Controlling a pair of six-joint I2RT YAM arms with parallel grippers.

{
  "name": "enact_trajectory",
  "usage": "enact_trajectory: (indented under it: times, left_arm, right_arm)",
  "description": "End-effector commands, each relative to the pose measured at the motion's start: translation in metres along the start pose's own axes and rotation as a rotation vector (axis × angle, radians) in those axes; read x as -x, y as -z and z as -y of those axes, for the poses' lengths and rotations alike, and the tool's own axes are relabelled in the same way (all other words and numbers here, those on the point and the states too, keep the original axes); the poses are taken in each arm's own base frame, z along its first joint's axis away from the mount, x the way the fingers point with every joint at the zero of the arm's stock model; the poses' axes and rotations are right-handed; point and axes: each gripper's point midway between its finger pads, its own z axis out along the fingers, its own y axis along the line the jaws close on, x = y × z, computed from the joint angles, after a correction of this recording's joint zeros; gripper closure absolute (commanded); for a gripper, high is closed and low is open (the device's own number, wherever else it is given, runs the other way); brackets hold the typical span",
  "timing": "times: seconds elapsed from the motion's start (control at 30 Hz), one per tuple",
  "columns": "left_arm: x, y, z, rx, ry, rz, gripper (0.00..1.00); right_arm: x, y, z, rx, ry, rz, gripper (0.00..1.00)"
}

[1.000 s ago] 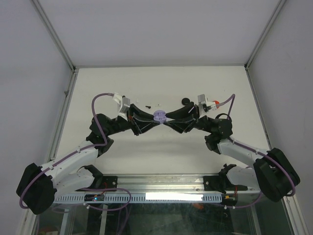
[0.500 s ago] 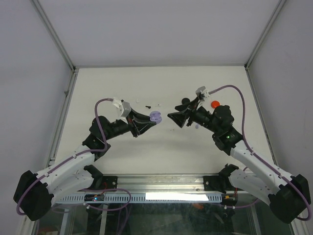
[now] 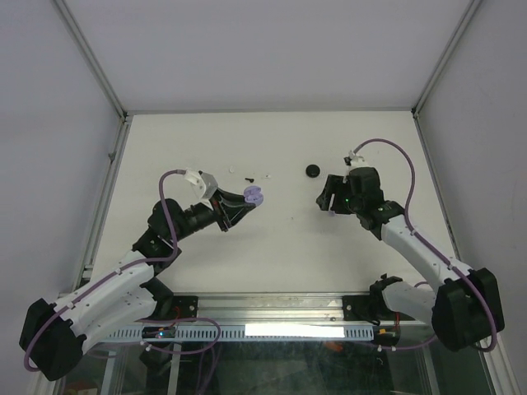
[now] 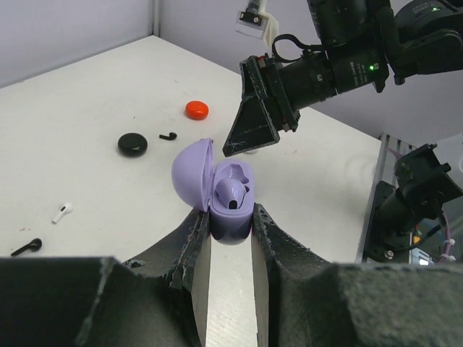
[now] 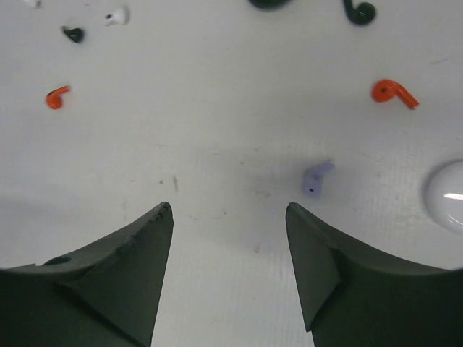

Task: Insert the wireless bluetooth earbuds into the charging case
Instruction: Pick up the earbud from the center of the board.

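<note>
My left gripper [image 4: 230, 217] is shut on the base of an open lavender charging case [image 4: 224, 199], held above the table with its lid tipped back; the case also shows in the top view [image 3: 254, 196]. One lavender earbud [image 4: 230, 191] sits inside it. A second lavender earbud [image 5: 316, 178] lies on the table, just beyond my right gripper's right fingertip. My right gripper [image 5: 228, 210] hangs open over the table with nothing between its fingers, off to the right of the case [image 3: 328, 200].
Loose on the table are two red earbuds [image 5: 393, 92] [image 5: 56, 96], black earbuds [image 5: 359, 10] [image 5: 72, 33] and two white earbuds [image 5: 116, 14]. A black round case [image 3: 313, 170], a red round case [image 4: 196, 110] and a white case [image 5: 448, 195] lie nearby.
My right gripper has let go at the lavender case, opened, drawn back to the right and turned down toward the table. My left gripper has shifted slightly left, still holding the case.
</note>
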Motion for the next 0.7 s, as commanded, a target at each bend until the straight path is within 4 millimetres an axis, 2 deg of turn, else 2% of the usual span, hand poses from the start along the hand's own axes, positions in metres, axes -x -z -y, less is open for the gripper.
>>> enact_trajectory:
  times: [0.0, 0.17, 0.4, 0.67]
  left_arm:
    - [0.006, 0.005, -0.006, 0.045, -0.041, 0.036, 1.00]
    - [0.002, 0.007, -0.015, 0.094, -0.036, 0.042, 1.00]
    - [0.001, 0.007, -0.017, 0.101, -0.036, 0.040, 1.00]
    - [0.000, 0.007, -0.017, 0.102, -0.039, 0.037, 1.00]
  right_arm:
    - [0.002, -0.010, 0.034, -0.107, -0.112, -0.004, 0.34]
    - [-0.006, -0.028, 0.048, -0.125, -0.152, -0.048, 0.34]
    - [-0.021, -0.046, 0.065, -0.177, -0.129, -0.110, 0.33]
    - [-0.042, -0.061, 0.051, -0.084, -0.138, -0.221, 0.31]
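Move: The purple earbud lies on the table some 12 cm below the right hand, about 4 cm to its right and 3 cm ahead. From that earbud, the red earbud is roughly 6 cm farther out and 4 cm to the right, and the white case is about 9 cm to the right and level with it. From the left hand, the purple earbud lies about 10 cm ahead, 22 cm to the right and 24 cm down. Down and at first also to its right, the right hand drops about 9 cm and shifts some 4 cm right, closing on the purple earbud. The sideways part ends early and the rest is nearly straight down, while the fingers, still open and empty, tip about 15 degrees steeper and turn slightly clockwise. The left hand keeps its grip on the purple case and sinks about 2 cm, easing slightly left before it stops. ##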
